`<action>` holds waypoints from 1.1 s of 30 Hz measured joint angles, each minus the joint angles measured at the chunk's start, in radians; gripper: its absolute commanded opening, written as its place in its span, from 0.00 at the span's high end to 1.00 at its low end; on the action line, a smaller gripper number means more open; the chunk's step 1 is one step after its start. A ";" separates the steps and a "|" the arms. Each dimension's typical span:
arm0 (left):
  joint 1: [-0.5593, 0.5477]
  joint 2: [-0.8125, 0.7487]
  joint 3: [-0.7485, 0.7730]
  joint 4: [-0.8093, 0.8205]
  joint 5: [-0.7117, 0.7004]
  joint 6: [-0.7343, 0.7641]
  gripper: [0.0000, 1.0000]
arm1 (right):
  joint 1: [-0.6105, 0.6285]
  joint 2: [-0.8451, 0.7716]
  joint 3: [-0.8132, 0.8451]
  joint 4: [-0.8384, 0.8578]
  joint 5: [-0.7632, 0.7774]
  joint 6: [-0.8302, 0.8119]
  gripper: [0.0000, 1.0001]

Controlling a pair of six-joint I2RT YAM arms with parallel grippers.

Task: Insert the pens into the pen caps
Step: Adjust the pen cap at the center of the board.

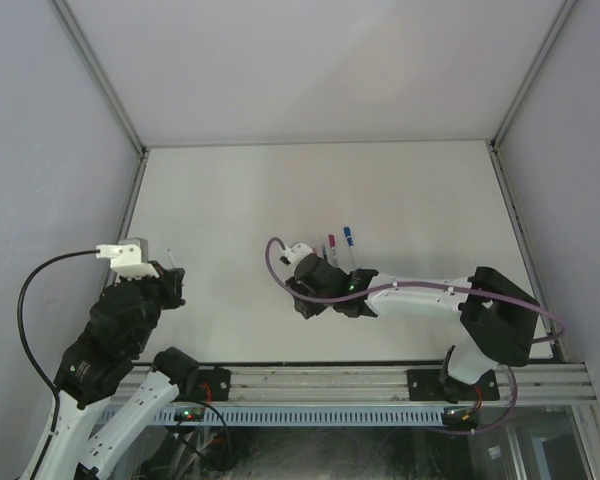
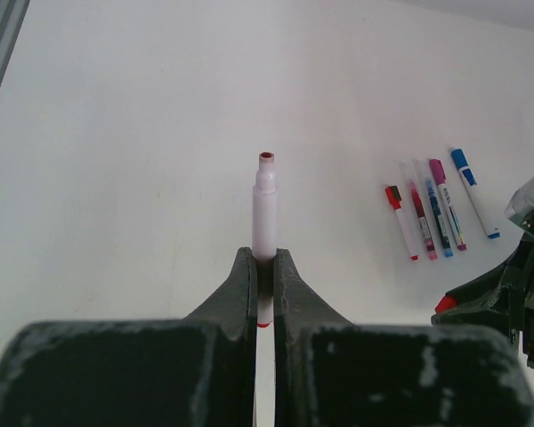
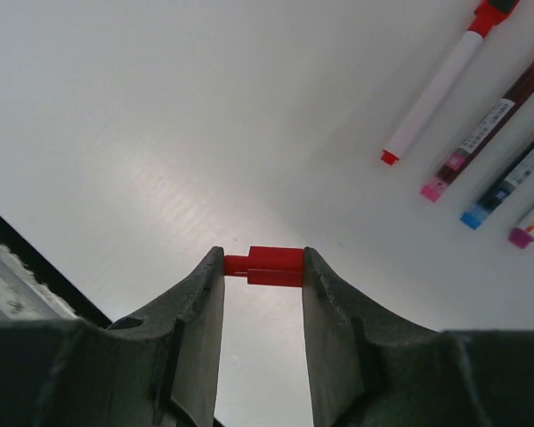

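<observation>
My left gripper point(image 2: 264, 260) is shut on a white pen point(image 2: 265, 209) that points away from me, its uncapped red tip forward. In the top view this gripper point(image 1: 171, 275) hangs over the table's left side. Jaws partly open, my right gripper point(image 3: 262, 267) pinches a small red pen cap point(image 3: 274, 266) crosswise between its fingertips, above the table. From above, the right gripper point(image 1: 300, 298) is mid-table, just in front of the other pens point(image 1: 338, 243). That cap point(image 2: 444, 304) also shows at the right of the left wrist view.
Several more pens lie side by side: a red one point(image 2: 400, 221), a dark red one point(image 2: 420, 221), a blue one point(image 2: 438, 218), a magenta one point(image 2: 447, 203) and another blue one point(image 2: 474, 191). White walls with metal rails point(image 1: 130, 200) enclose the table.
</observation>
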 measured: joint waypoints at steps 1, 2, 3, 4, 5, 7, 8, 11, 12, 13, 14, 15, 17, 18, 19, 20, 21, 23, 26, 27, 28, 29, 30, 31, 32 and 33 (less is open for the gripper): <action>0.000 0.000 0.000 0.000 0.000 0.000 1.00 | -0.003 0.000 0.000 -0.007 -0.003 -0.039 1.00; 0.000 0.000 0.000 0.000 0.000 0.000 1.00 | -0.004 0.000 0.000 -0.018 -0.004 -0.074 1.00; 0.000 0.000 0.000 0.000 0.000 0.000 1.00 | -0.004 0.000 0.000 -0.031 -0.003 -0.114 1.00; 0.000 0.000 0.000 0.000 0.000 0.000 1.00 | -0.004 0.002 0.002 -0.046 -0.002 -0.153 1.00; 0.000 0.000 0.000 0.000 0.000 0.000 1.00 | -0.004 0.005 0.006 -0.063 0.000 -0.182 1.00; 0.000 0.000 0.000 0.000 0.000 0.000 1.00 | -0.003 0.024 0.029 -0.104 0.001 -0.245 1.00; 0.000 0.000 0.000 0.000 -0.001 0.000 1.00 | -0.002 0.040 0.045 -0.123 0.001 -0.270 1.00; 0.000 0.000 0.000 0.000 -0.001 0.000 1.00 | 0.006 0.098 0.093 -0.169 0.007 -0.337 1.00; 0.000 0.000 0.000 0.000 -0.001 0.000 1.00 | 0.009 0.118 0.106 -0.183 0.009 -0.357 1.00; 0.000 0.000 0.000 0.000 -0.001 0.000 1.00 | 0.013 0.135 0.116 -0.195 0.011 -0.375 1.00; 0.000 0.000 0.000 0.000 -0.001 0.000 1.00 | 0.018 0.151 0.124 -0.205 0.012 -0.390 1.00; 0.000 0.000 0.000 0.000 -0.001 0.000 1.00 | 0.020 0.164 0.130 -0.216 0.012 -0.403 0.99; 0.000 0.000 0.000 0.000 -0.001 0.000 1.00 | 0.024 0.181 0.138 -0.232 0.012 -0.422 0.99; 0.000 0.000 0.000 0.000 -0.001 0.000 1.00 | 0.024 0.190 0.145 -0.242 0.012 -0.433 0.99; 0.000 0.000 0.000 0.000 -0.001 0.000 1.00 | 0.024 0.198 0.151 -0.249 0.012 -0.441 0.98; 0.000 0.000 0.000 0.000 -0.001 0.000 1.00 | 0.024 0.206 0.158 -0.255 0.013 -0.448 0.98; 0.000 0.000 0.000 0.000 -0.001 0.000 1.00 | 0.024 0.214 0.165 -0.261 0.013 -0.455 0.97; 0.000 0.000 0.000 0.000 -0.001 0.000 1.00 | 0.024 0.229 0.183 -0.270 0.016 -0.467 0.95; 0.000 0.000 0.000 0.000 -0.002 0.000 1.00 | 0.024 0.253 0.212 -0.275 0.021 -0.483 0.89; 0.000 0.000 0.000 0.000 -0.002 0.000 1.00 | 0.024 0.259 0.219 -0.275 0.023 -0.486 0.85; 0.000 0.000 0.000 0.000 -0.002 0.000 1.00 | 0.024 0.264 0.225 -0.275 0.025 -0.490 0.81; 0.000 0.000 0.000 0.000 -0.002 0.000 1.00 | 0.024 0.267 0.229 -0.276 0.027 -0.491 0.79; 0.000 0.000 0.000 0.000 -0.002 0.000 1.00 | 0.024 0.269 0.231 -0.276 0.028 -0.494 0.75; 0.000 0.000 0.000 0.000 -0.002 0.000 1.00 | 0.024 0.270 0.232 -0.276 0.030 -0.494 0.73; 0.000 0.000 0.000 0.000 -0.002 0.000 1.00 | 0.025 0.271 0.233 -0.276 0.031 -0.494 0.70; 0.000 0.000 0.000 0.000 -0.002 0.000 1.00 | 0.025 0.272 0.234 -0.276 0.032 -0.495 0.68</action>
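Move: The right hand holds the red pen cap, and its place is a bare patch of board about 1 cm ahead, 2 cm to the right and 5 cm below. The red pen lies about 9 cm ahead and 1 cm right, with the dark red pen about 4 cm right and 9 cm ahead, and the purple-capped pen about 8 cm right and 12 cm ahead. From the left hand, the patch is roughly 25 cm right, 2 cm ahead and 25 cm below. Lower the right gripper about 5 cm to bring the held red cap back down to the bare board short of the pens, easing some 2 cm to the right early on. As it sinks, turn the wrist roughly 25 degrees counter-clockwise and tip the fingers steeper towards straight down, keeping the cap pinched. Let it settle with a small drift forward. ##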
